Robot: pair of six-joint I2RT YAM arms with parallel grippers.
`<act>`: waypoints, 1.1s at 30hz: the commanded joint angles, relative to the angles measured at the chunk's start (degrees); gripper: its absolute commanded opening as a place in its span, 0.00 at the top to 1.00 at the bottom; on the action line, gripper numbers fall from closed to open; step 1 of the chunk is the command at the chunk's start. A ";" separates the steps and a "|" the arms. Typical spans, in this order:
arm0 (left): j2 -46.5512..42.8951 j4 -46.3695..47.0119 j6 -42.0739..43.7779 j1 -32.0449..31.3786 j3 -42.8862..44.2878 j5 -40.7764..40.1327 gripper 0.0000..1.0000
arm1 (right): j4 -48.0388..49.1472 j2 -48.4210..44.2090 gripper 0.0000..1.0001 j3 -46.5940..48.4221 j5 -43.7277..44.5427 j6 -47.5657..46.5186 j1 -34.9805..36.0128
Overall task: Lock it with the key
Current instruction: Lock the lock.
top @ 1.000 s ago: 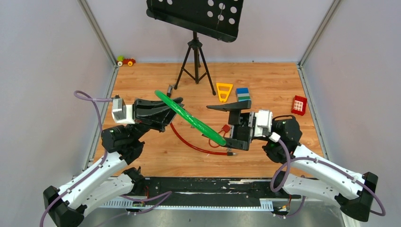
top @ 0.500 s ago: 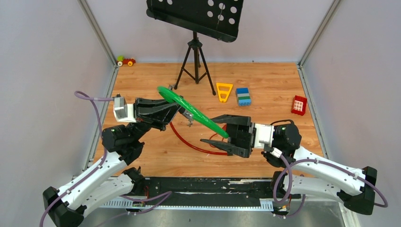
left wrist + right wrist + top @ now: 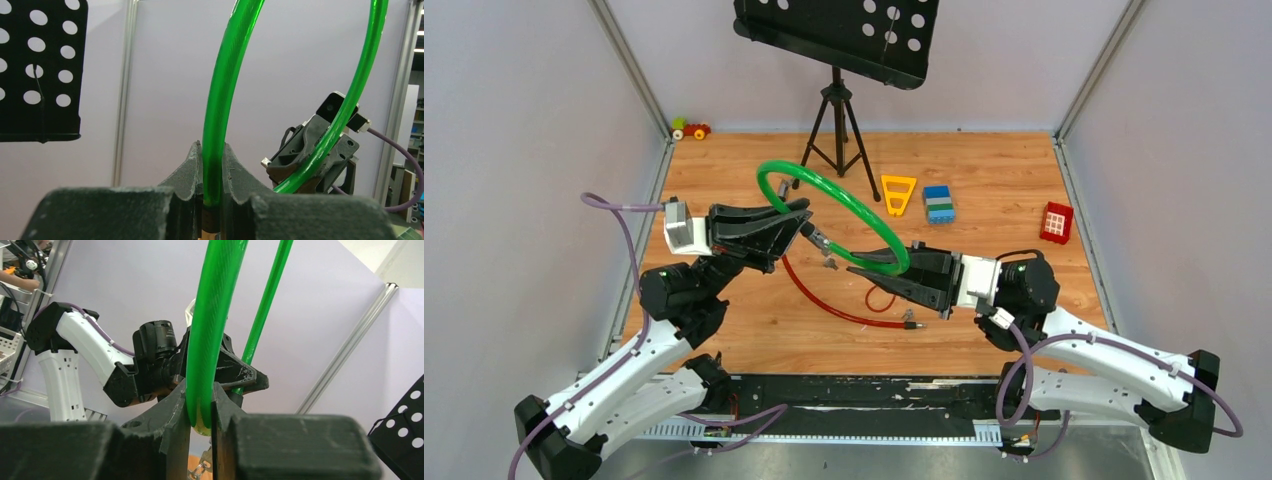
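Observation:
A green cable (image 3: 824,180) arches up in a loop between my two grippers. My left gripper (image 3: 802,222) is shut on one end of it, just above its dark end plug (image 3: 212,220). The right gripper (image 3: 864,270) is shut on the cable's other side, its jaws pinching the green cable (image 3: 210,315). Under the left gripper's tip a tiny silvery key (image 3: 829,263) dangles from the cable end; in the right wrist view, a small metal ring (image 3: 200,469) shows below the jaws. A red cable (image 3: 824,300) lies on the table under both grippers. No padlock shows.
A black music stand's tripod (image 3: 835,130) stands behind the loop. A yellow triangle (image 3: 898,193), a blue and green block (image 3: 939,203) and a red block (image 3: 1055,221) lie at the back right. A toy car (image 3: 690,129) sits in the back left corner.
The right gripper went from wide open to closed on the green cable. The cable, seen edge-on as a slanted bar before, now stands up as an open loop.

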 commanded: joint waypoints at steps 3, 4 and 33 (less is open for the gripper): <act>0.11 1.06 0.49 -0.01 1.53 1.47 1.00 | -4.30 2.73 1.00 5.08 7.61 -3.09 0.29; 0.25 0.14 0.94 -0.01 1.95 2.15 1.00 | -5.41 3.30 1.00 6.11 8.40 -3.40 0.26; -0.15 1.29 -0.38 -0.01 1.30 -1.58 1.00 | -14.37 2.50 0.30 3.82 10.06 -14.70 0.38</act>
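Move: The lock hangs just below the left gripper's fingertips, about 7 cm to the left of the right hand point, 4 cm ahead and a little lower. Its keys dangle some 5 cm to the right hand's left, level with it fore and aft and 5 cm down; the left fingertips are about 10 cm left and 7 cm ahead, near its height. From the left hand, the lock is about 4 cm right, 3 cm back and 3 cm below. The green cable, already pinched where it bends back into the lock, is carried forward and left towards the lock by the right hand, which yaws about 15 degrees clockwise. The right fingers then open wide and let go as the hand sinks some 4 cm. The left hand keeps its grip, drawn forward about 2 cm and easing half back at the release. ##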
